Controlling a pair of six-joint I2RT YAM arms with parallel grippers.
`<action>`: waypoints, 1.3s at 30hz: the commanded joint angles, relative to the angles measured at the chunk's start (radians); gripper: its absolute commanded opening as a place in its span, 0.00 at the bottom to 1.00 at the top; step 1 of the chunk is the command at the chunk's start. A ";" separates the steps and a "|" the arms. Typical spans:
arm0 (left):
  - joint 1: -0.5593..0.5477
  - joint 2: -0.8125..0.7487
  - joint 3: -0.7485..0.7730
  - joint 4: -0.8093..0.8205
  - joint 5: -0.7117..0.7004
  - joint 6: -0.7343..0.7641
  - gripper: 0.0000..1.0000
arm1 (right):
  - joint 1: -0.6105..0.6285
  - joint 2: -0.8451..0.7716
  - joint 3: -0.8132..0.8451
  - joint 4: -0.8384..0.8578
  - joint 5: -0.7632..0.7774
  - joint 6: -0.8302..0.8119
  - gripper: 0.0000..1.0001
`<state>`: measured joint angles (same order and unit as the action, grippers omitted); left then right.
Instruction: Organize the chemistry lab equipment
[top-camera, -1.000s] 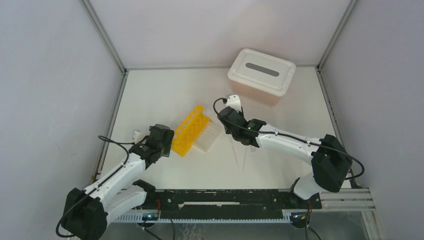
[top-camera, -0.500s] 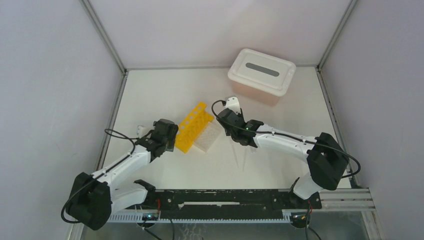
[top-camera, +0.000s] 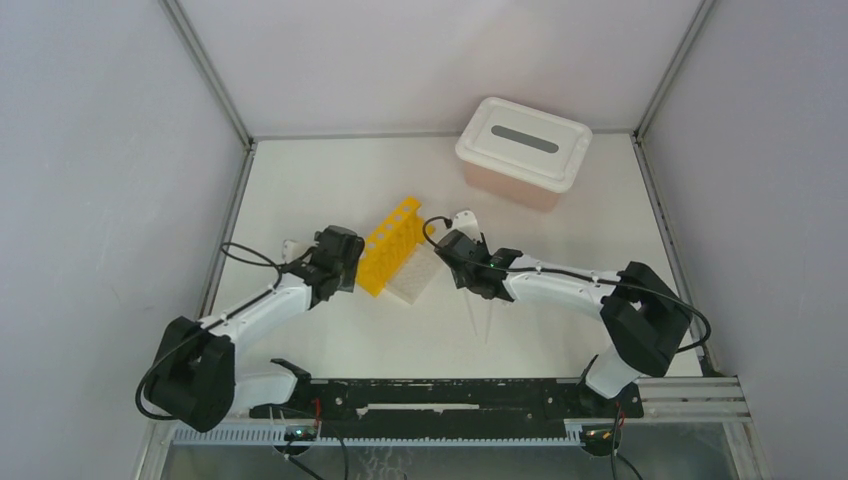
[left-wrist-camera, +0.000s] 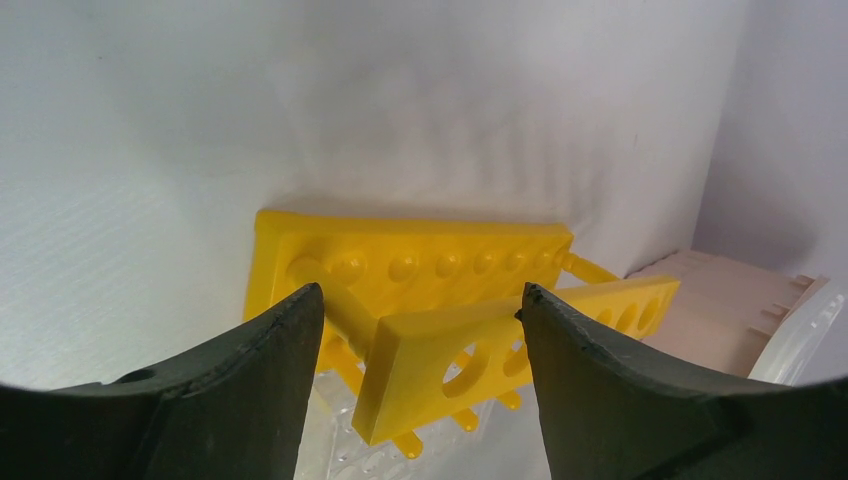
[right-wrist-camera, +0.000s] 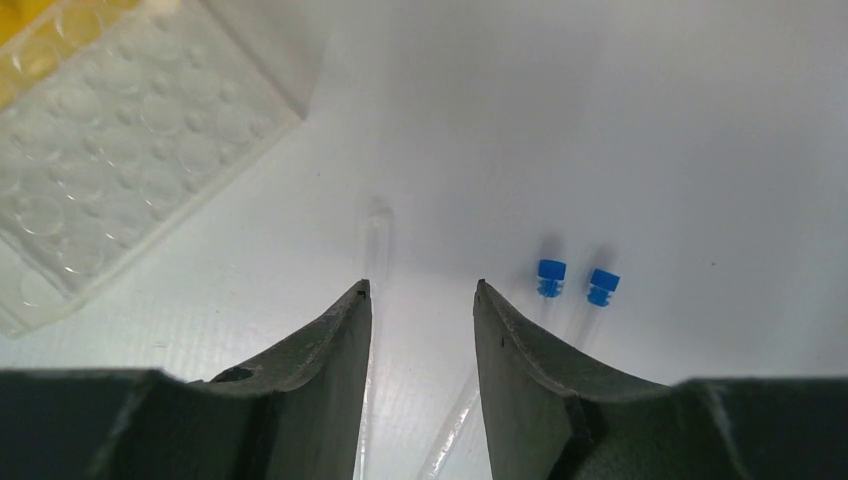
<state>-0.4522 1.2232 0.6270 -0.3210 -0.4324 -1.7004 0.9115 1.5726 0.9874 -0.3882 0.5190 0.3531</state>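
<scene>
The yellow tube rack (top-camera: 392, 245) lies tilted on the table, with the clear grid rack (top-camera: 417, 275) against its right side. My left gripper (left-wrist-camera: 420, 300) is open, and the near end of the yellow rack (left-wrist-camera: 450, 345) sits between its fingers. The right fingertip (left-wrist-camera: 535, 310) meets the edge of the rack's top plate. My right gripper (right-wrist-camera: 420, 290) is open just above the table and holds nothing. A thin clear dropper (right-wrist-camera: 377, 240) lies by its left finger. Two blue-capped tubes (right-wrist-camera: 575, 282) lie to its right. The grid rack (right-wrist-camera: 110, 160) is at the upper left.
The pink tub with its white slotted lid (top-camera: 523, 150) stands at the back right. Two droppers (top-camera: 478, 315) lie on the table near the right forearm. Grey walls close in the left, back and right sides.
My left arm has reached forward so its open fingers now straddle the yellow rack's near end, and the rack has shifted slightly away. My right gripper has drifted a little lower and nearer.
</scene>
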 joint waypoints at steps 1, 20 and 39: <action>-0.001 0.034 0.055 0.023 0.006 0.026 0.76 | 0.012 0.025 -0.024 0.045 -0.041 0.042 0.50; 0.073 0.133 0.105 0.080 0.048 0.083 0.76 | 0.033 0.109 -0.034 0.077 -0.077 0.065 0.50; 0.125 0.144 0.150 0.078 0.048 0.159 0.77 | 0.012 0.096 -0.102 0.123 -0.135 0.094 0.48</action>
<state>-0.3431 1.4033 0.7300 -0.2481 -0.3634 -1.5852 0.9306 1.6951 0.9134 -0.3046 0.4229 0.4171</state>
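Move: The leftmost dropper lies under the right hand, its middle about 6 cm back, level sideways and 7 cm below. From that hand, the second dropper is 8 cm back and 5 cm right, the blue-capped tubes 3 cm back and 9 cm right, the well plate level ahead and 12 cm left. The yellow rack's middle is roughly 5 cm ahead of the left hand, 7 cm right and 4 cm lower; the well plate is 1 cm back and 13 cm right. Down about 6 cm, fast at first and then slower, and back some 2.5 cm, the right hand sinks onto the leftmost dropper's bulb end, fingertips tipping nearly 10 degrees steeper, fingers staying half open around it. Forward about 4 cm goes the left hand, fingers wide, still pushing the yellow rack along; partway it dips about a centimetre and edges left. ##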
